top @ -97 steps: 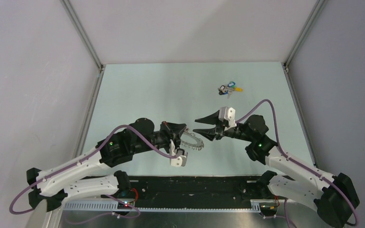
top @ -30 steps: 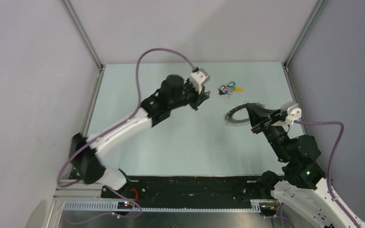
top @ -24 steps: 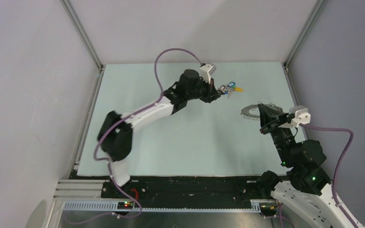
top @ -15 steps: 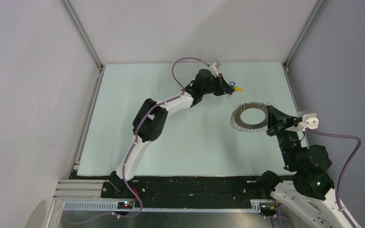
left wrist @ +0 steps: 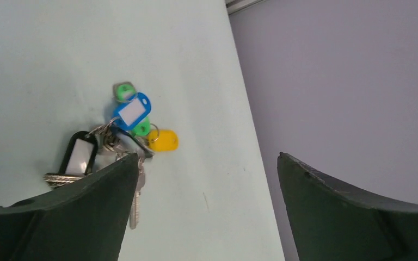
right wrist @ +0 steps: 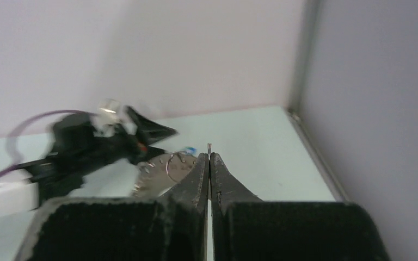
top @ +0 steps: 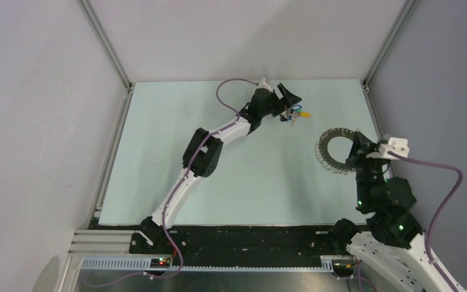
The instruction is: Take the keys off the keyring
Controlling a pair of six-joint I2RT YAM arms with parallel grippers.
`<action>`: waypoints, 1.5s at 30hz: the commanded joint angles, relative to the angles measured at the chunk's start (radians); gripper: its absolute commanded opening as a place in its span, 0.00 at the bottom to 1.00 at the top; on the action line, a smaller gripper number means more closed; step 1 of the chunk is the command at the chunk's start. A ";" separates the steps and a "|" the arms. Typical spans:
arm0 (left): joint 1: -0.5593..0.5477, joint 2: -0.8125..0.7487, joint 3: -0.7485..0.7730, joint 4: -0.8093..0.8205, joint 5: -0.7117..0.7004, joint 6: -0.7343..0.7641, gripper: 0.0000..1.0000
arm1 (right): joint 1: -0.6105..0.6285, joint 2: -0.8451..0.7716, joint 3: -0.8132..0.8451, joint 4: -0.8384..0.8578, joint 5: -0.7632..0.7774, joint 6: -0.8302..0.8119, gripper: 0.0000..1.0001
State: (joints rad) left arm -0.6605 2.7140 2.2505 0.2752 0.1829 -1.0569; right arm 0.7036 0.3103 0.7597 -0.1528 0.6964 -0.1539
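The keyring (top: 323, 155), a big silvery ring of small wire loops, hangs above the table's right side. My right gripper (top: 357, 152) is shut on its rim. In the right wrist view the ring (right wrist: 155, 175) shows left of the closed gripper (right wrist: 209, 155). The keys (top: 292, 115) lie on the far table in one heap. It includes a green head (left wrist: 123, 91), a dark head with a white insert (left wrist: 80, 157), a blue tag (left wrist: 131, 112) and a yellow tag (left wrist: 163, 140). My left gripper (left wrist: 208, 155) is open just above and beside them, holding nothing; in the top view this gripper (top: 290, 101) hovers over the heap.
The far wall (left wrist: 348, 81) stands close to the keys. A metal frame post (right wrist: 300, 54) marks the far right corner. The left arm (top: 200, 149) stretches diagonally across the table's middle.
The left gripper opened over the key heap and the arm reached farther back. The right arm carried the keyring to the right, and it now looks tilted up.
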 commanded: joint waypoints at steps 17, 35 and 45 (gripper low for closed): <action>-0.007 -0.717 -0.410 -0.160 -0.038 0.494 1.00 | -0.556 0.423 0.078 0.152 0.359 0.114 0.82; 0.060 -1.532 -1.047 -0.488 -0.224 0.683 1.00 | -0.335 0.351 0.225 -0.132 -0.043 0.268 0.99; 0.078 -1.917 -1.154 -0.617 -0.591 0.839 1.00 | -0.139 0.346 0.244 -0.125 -0.117 0.321 0.99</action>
State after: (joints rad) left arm -0.5861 0.8909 1.1240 -0.2893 -0.1989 -0.3367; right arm 0.5320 0.6617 0.9730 -0.2874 0.6186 0.1322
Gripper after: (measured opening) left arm 0.996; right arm 0.993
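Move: The right hand holds the keyring shut in its fingers, the ring's middle about 5 cm to its left and 4 cm below; the table's right edge lies level with the hand, some 20 cm to its right and 37 cm down. The pile of removed keys is roughly 34 cm ahead, 9 cm left and 36 cm below. For the open left hand, that pile is about 9 cm straight below and 1 cm ahead. The right hand swings the held keyring some 14 cm right towards the table's right edge, slightly forward and down, turning about 50 degrees clockwise, opens wide to let go, then swings back left and unwinds, fingers open. Meanwhile the left hand, still wide open, leaves the key pile, first rising, then sweeping far left and back while climbing, its fingers tilting up. ##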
